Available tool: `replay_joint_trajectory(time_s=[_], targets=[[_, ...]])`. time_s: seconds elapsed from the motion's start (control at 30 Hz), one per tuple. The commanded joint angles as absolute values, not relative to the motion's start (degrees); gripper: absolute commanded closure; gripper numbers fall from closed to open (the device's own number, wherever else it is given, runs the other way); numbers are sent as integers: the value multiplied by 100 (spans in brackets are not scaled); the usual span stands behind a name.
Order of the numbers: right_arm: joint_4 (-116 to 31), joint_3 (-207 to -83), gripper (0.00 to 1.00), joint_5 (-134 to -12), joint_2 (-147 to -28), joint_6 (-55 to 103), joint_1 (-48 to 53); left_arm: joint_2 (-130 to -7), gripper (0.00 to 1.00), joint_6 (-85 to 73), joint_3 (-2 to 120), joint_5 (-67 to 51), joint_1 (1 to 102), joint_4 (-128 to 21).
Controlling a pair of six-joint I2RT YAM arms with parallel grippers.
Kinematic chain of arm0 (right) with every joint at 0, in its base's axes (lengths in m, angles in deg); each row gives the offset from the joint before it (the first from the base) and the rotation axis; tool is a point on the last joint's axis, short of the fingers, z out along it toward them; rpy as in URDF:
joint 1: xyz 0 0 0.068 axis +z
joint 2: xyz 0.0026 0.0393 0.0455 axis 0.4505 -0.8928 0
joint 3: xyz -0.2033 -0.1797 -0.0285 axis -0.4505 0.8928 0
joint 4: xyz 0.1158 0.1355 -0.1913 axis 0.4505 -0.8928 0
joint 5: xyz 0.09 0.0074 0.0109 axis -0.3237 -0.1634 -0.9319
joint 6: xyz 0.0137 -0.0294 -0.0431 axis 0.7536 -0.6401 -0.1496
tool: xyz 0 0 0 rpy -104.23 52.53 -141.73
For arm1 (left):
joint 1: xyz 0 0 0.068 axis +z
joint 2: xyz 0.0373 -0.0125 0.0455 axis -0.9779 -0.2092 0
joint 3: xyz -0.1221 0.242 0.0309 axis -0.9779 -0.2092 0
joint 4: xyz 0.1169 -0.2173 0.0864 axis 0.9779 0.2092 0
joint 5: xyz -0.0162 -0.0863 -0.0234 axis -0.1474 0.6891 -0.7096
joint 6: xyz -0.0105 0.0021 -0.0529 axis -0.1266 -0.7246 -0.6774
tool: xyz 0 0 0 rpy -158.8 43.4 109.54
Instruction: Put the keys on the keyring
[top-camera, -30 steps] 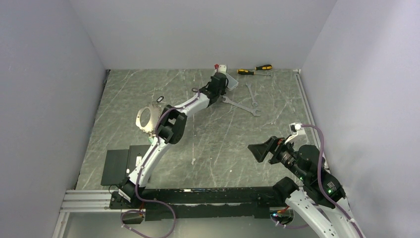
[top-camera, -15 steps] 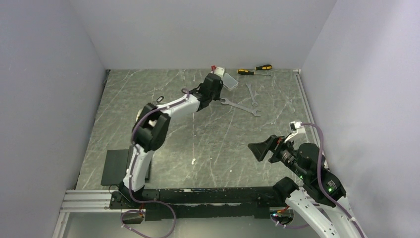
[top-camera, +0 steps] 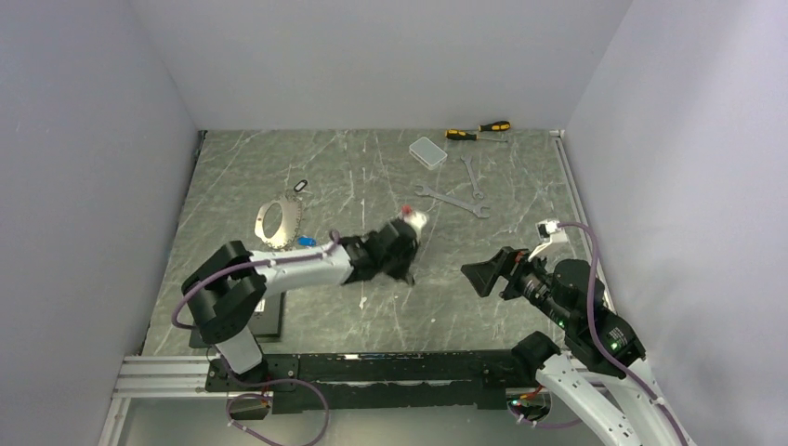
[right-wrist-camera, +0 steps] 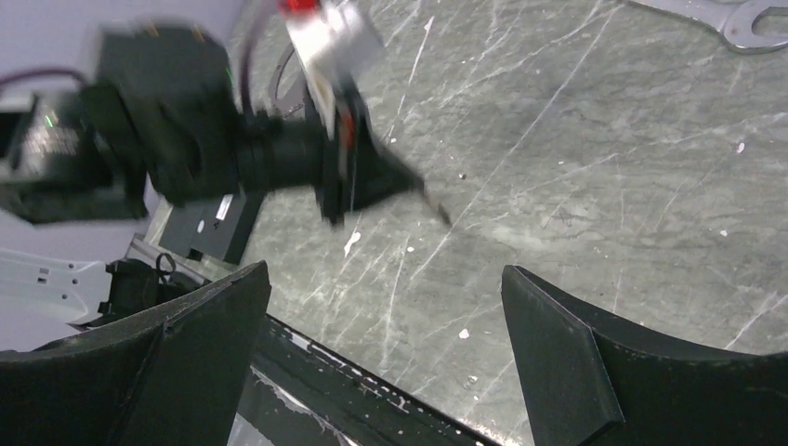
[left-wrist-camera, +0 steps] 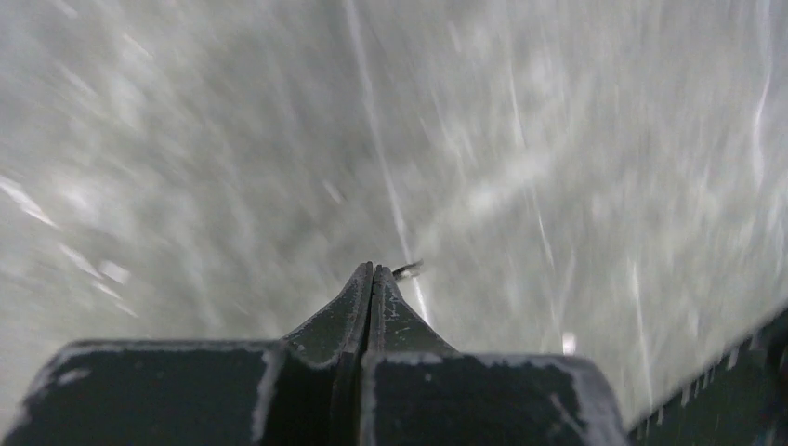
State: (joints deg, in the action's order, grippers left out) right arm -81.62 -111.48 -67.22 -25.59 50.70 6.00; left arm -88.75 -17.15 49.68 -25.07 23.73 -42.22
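Observation:
The keyring point(top-camera: 279, 221) is a large silver ring lying flat at the table's left. A blue-headed key point(top-camera: 307, 242) lies just beside it, and a small black-tagged key point(top-camera: 299, 186) lies farther back. My left arm stretches low across the table's middle. Its gripper point(top-camera: 405, 268) point(left-wrist-camera: 373, 267) is shut, with a thin metal sliver point(left-wrist-camera: 406, 269) poking out at the tips; I cannot tell what it is. In the right wrist view the left gripper point(right-wrist-camera: 409, 186) tapers to a thin dark point. My right gripper point(top-camera: 483, 277) point(right-wrist-camera: 386, 269) hovers wide open at the right, holding nothing.
A clear plastic box point(top-camera: 428, 151) lies at the back. Beside it are two yellow-black screwdrivers point(top-camera: 479, 130) and two silver wrenches point(top-camera: 453, 197). A black block point(top-camera: 272, 321) sits at the near left behind the left arm. Grey walls close the table on three sides.
My left arm has swung from the clear box at the back down to the table's middle, gripper still shut. The box now lies flat. The right gripper has edged slightly back.

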Motion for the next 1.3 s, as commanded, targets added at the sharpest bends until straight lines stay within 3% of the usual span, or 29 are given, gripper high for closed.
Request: replay_joint_trajectory(time_s=[0.0,0.33,0.37,0.43,0.5,0.57,0.6,0.77,1.1,1.27], targets=[[-7913,-11326,0,-6744,-2613,5005,614,-8535,100,-2126,4450,-1997,1533,-3850],[-7749,-11399,0,-6678,-2901,4915,615,-9002,100,-2594,4299,-3322,965,-3214],[-7737,-11393,0,-6663,-2916,4884,613,-9040,96,-2619,4346,-3350,963,-3098],[-7652,-11356,0,-6646,-2942,4832,614,-9062,79,-2743,4506,-3526,951,-2812],[-7539,-11311,0,-6635,-2986,4766,613,-8889,49,-2759,4486,-3694,909,-2694],[-7416,-11257,0,-6612,-3060,4684,617,-8587,5,-2768,4395,-3852,910,-2646],[-7314,-11208,0,-6608,-3097,4653,611,-8390,1,-2760,4385,-3959,917,-2544],[-6581,-10952,0,-6517,-3524,4611,616,-7709,1,-2952,4967,-4626,937,-1148],[-4967,-11885,2,-6594,-7082,4232,1161,-5913,0,-4638,6134,-7319,1071,3260],[-4261,-13045,2,-6519,-9175,3834,1744,-4917,1,-4793,5491,-7866,1311,3248]])
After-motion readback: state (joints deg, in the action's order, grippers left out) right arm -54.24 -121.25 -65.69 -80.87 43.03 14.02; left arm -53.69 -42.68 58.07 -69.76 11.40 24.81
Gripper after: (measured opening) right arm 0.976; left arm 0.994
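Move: The closed left fingers still hold the black-tagged keyring. Its set-down spot is bare table about 11 cm back, 2 cm left and 8 cm below; a white scrap lies 9 cm left and 4 cm farther out of that spot. From the left hand, the keys by the saw blade are about 25 cm left and 8 cm ahead, the black box 32 cm left and 8 cm back. From the right hand those keys lie roughly 35 cm left, 20 cm ahead and 23 cm below, the held keyring 10 cm left, 12 cm ahead and 15 cm below. Bring the left gripper back some 11 cm and down about 7 to the bare table near the front edge, open it wide to let go of the keyring, then lift away and swing left over 20 cm towards the keys, turning about 30 degrees counter-clockwise. Late on, send the open right gripper left, forward and down towards the keys. ##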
